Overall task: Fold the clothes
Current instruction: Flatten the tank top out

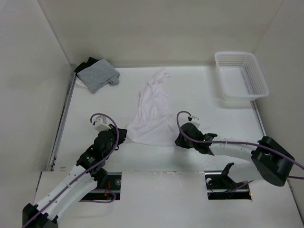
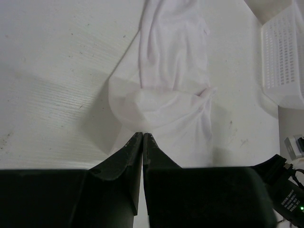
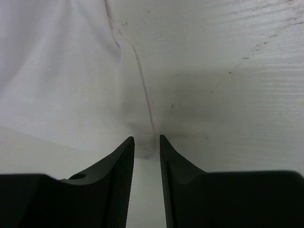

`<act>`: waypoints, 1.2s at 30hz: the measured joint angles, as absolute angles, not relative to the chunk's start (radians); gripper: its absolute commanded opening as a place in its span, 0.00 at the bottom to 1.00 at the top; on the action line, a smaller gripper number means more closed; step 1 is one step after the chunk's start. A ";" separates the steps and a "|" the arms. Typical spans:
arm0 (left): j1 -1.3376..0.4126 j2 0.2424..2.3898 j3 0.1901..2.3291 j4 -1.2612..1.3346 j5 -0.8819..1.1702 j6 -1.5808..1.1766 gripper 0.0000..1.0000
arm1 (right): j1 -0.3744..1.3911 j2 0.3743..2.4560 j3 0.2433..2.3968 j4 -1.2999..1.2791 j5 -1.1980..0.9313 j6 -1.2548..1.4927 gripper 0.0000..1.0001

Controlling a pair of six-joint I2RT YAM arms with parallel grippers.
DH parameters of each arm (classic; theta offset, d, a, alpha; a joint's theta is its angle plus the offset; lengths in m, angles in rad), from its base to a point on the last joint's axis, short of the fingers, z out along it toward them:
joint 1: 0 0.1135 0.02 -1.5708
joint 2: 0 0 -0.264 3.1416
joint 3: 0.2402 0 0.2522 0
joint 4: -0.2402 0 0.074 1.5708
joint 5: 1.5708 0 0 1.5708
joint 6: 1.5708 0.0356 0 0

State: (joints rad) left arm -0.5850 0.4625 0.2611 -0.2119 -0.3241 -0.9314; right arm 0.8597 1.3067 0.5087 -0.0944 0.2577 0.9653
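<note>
The clothes, one plain white shirt (image 1: 154, 111), lie crumpled lengthwise in the middle of the table, narrow at the far end and wider towards me. My left gripper (image 1: 124, 136) is at the shirt's near left corner. In the left wrist view its jaws (image 2: 143, 134) are pressed together, with the edge of the shirt (image 2: 175, 85) pinched at the tips. My right gripper (image 1: 177, 140) is at the near right corner. Its jaws (image 3: 147, 138) stand a narrow gap apart, straddling the hem of the shirt (image 3: 61, 80) on the table.
A white plastic basket (image 1: 241, 76) stands at the back right, also seen in the left wrist view (image 2: 285, 57). A grey garment (image 1: 97, 76) lies on a black garment (image 1: 90, 62) in the back left corner. Walls enclose the table on three sides.
</note>
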 measured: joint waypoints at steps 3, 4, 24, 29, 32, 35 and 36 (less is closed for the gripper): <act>-0.583 0.464 0.261 -0.211 -0.324 -0.931 0.03 | 0.860 1.322 0.516 -0.087 0.236 0.966 0.27; -0.583 0.467 0.261 -0.209 -0.324 -0.931 0.03 | 0.860 1.328 0.519 -0.082 0.227 0.965 0.24; -0.524 0.471 0.688 -0.189 -0.348 -0.797 0.02 | 1.000 0.734 0.983 -0.548 0.505 0.824 0.05; -0.511 0.472 0.961 -0.084 -0.390 -0.736 0.02 | 1.140 0.772 1.445 -0.602 0.653 0.632 0.05; -0.500 0.495 1.103 -0.002 -0.408 -0.699 0.02 | 1.207 0.829 1.664 -0.585 0.731 0.492 0.06; -0.496 0.541 1.202 0.056 -0.409 -0.670 0.02 | 1.225 0.906 1.808 -0.538 0.764 0.353 0.06; -0.493 0.560 1.223 0.075 -0.409 -0.661 0.02 | 1.220 0.931 1.835 -0.522 0.767 0.316 0.06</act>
State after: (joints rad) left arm -0.4931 0.5598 1.2232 0.0746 -0.4091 -0.6605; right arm 1.2201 0.9314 1.8355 -0.5224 0.7666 0.3164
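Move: The tank top's near right corner lies flat almost at the right fingertips, about 1 cm to their left and 1 cm below. The garment stretches away from there to its narrow far end, roughly 38 cm ahead of the right hand and 6 cm left. The basket stands some 35 cm ahead and 34 cm right of that hand. From the left hand, already holding the near left corner aloft, the right corner is about 21 cm right, 2 cm back and 10 cm below. The tank top's near right corner is pinched as the right hand edges about 1 cm left and shuts its partly open fingers. Then both closed hands swing steeply up, the right almost 60 cm and the left nearly 50, drifting some 10 cm outward each to draw the near edge wide between them, while both wrists tip the fingers upward by around 60 degrees. ##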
